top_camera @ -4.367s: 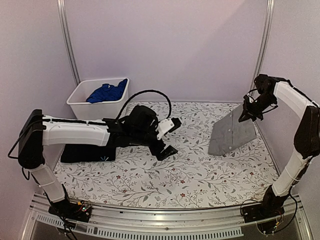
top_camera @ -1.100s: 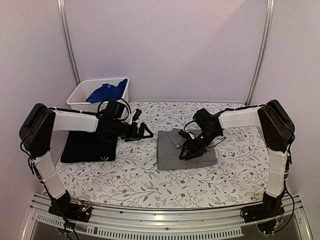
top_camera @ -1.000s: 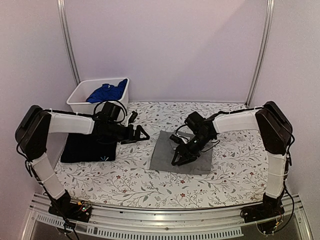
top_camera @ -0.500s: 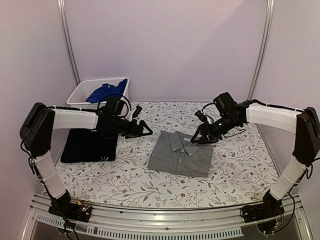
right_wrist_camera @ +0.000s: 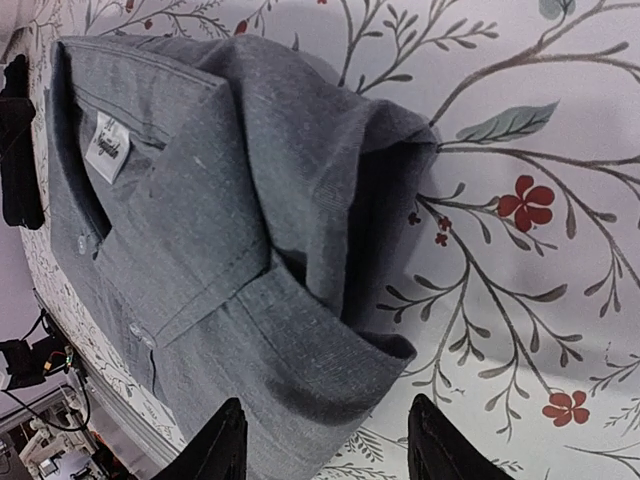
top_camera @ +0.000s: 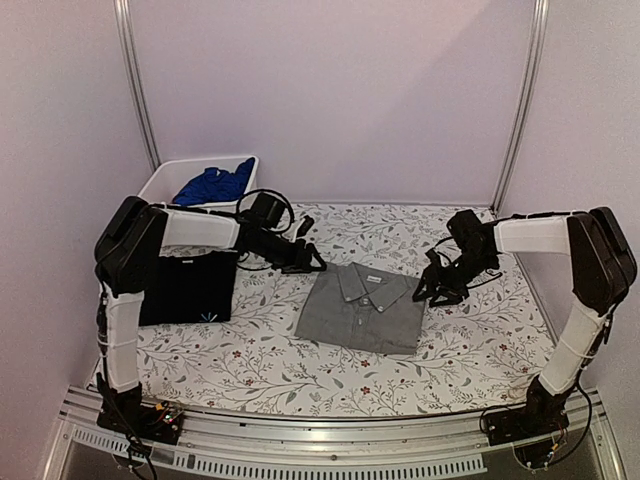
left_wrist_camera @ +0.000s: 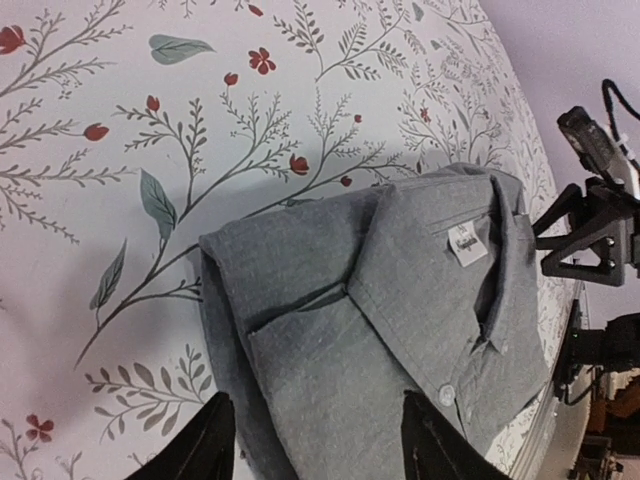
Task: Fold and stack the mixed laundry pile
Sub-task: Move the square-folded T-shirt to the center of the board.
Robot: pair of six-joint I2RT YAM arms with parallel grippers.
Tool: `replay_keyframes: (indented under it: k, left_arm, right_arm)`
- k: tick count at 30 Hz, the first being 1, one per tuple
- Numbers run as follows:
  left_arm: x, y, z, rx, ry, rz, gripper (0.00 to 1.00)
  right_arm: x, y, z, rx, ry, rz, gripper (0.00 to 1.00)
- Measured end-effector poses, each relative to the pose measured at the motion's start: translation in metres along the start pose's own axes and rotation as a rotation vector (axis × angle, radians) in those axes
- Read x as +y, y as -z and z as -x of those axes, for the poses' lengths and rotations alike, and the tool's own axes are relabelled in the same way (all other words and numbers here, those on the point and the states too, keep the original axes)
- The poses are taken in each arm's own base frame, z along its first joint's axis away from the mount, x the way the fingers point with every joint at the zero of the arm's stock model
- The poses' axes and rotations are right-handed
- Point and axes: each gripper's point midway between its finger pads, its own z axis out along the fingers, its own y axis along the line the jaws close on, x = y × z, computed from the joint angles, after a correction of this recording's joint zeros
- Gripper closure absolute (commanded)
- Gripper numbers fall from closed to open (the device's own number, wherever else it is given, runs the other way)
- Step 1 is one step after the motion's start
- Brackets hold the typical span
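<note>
A folded grey collared shirt [top_camera: 362, 310] lies flat mid-table, collar and label up. My left gripper [top_camera: 308, 262] hovers at its far left corner; in the left wrist view the gripper [left_wrist_camera: 320, 445] is open, its fingers astride the grey shirt [left_wrist_camera: 400, 300], gripping nothing. My right gripper [top_camera: 428, 290] is at the shirt's far right corner; in the right wrist view it [right_wrist_camera: 330, 445] is open over the folded sleeve edge of the shirt [right_wrist_camera: 200, 200]. A folded black T-shirt [top_camera: 185, 288] with a small light mark lies at the left. A bright blue garment [top_camera: 213, 184] sits in the bin.
The white plastic bin [top_camera: 165, 182] stands at the back left, just behind the black T-shirt. The table wears a floral cloth [top_camera: 300, 370]. Metal frame posts [top_camera: 135, 80] rise at the back corners, and side walls close in on both sides.
The right gripper laid the grey shirt flat, let go and drew back to its right corner. The left gripper moved right to the shirt's left corner, its jaws narrowing.
</note>
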Motion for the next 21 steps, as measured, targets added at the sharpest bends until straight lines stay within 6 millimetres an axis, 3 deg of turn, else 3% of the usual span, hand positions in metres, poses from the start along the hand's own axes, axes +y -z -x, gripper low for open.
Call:
replay_keyframes:
  k: [6, 9, 16, 21]
  left_arm:
    - [0.012, -0.016, 0.006, 0.021, 0.015, 0.029, 0.47]
    - [0.016, -0.020, 0.006, 0.029, 0.022, 0.045, 0.53]
    - [0.017, -0.020, 0.004, 0.040, 0.024, 0.045, 0.79]
    - [0.013, -0.020, 0.003, 0.046, 0.014, 0.027, 0.90]
  right_arm:
    - [-0.012, -0.012, 0.003, 0.018, -0.031, -0.011, 0.45]
    - [-0.016, -0.015, 0.007, 0.021, -0.043, -0.013, 0.45]
    - [-0.009, -0.016, 0.015, 0.018, -0.032, 0.020, 0.69]
    - [0.004, -0.010, 0.026, -0.003, -0.001, 0.068, 0.83]
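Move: The grey T-shirt's middle lies about 10 cm right of the left gripper, 11 cm back and 3 cm lower; its far-left corner is close by. From the right gripper, over the right edge, the middle is some 14 cm left, 3 cm back and 3 cm below. From the left gripper, the black folded garment is about 30 cm left and 6 cm back, and the laundry basket roughly 28 cm left and 18 cm ahead. Sink both open grippers about 2 cm onto the T-shirt's two side edges, easing the left one 1–1.5 cm forward as it goes down. Hold the left there and close its fingers on the cloth near the far-left corner. Close the right on the right edge, pinching up a fold while drawing it some 2 cm up and about as far forward and left. ##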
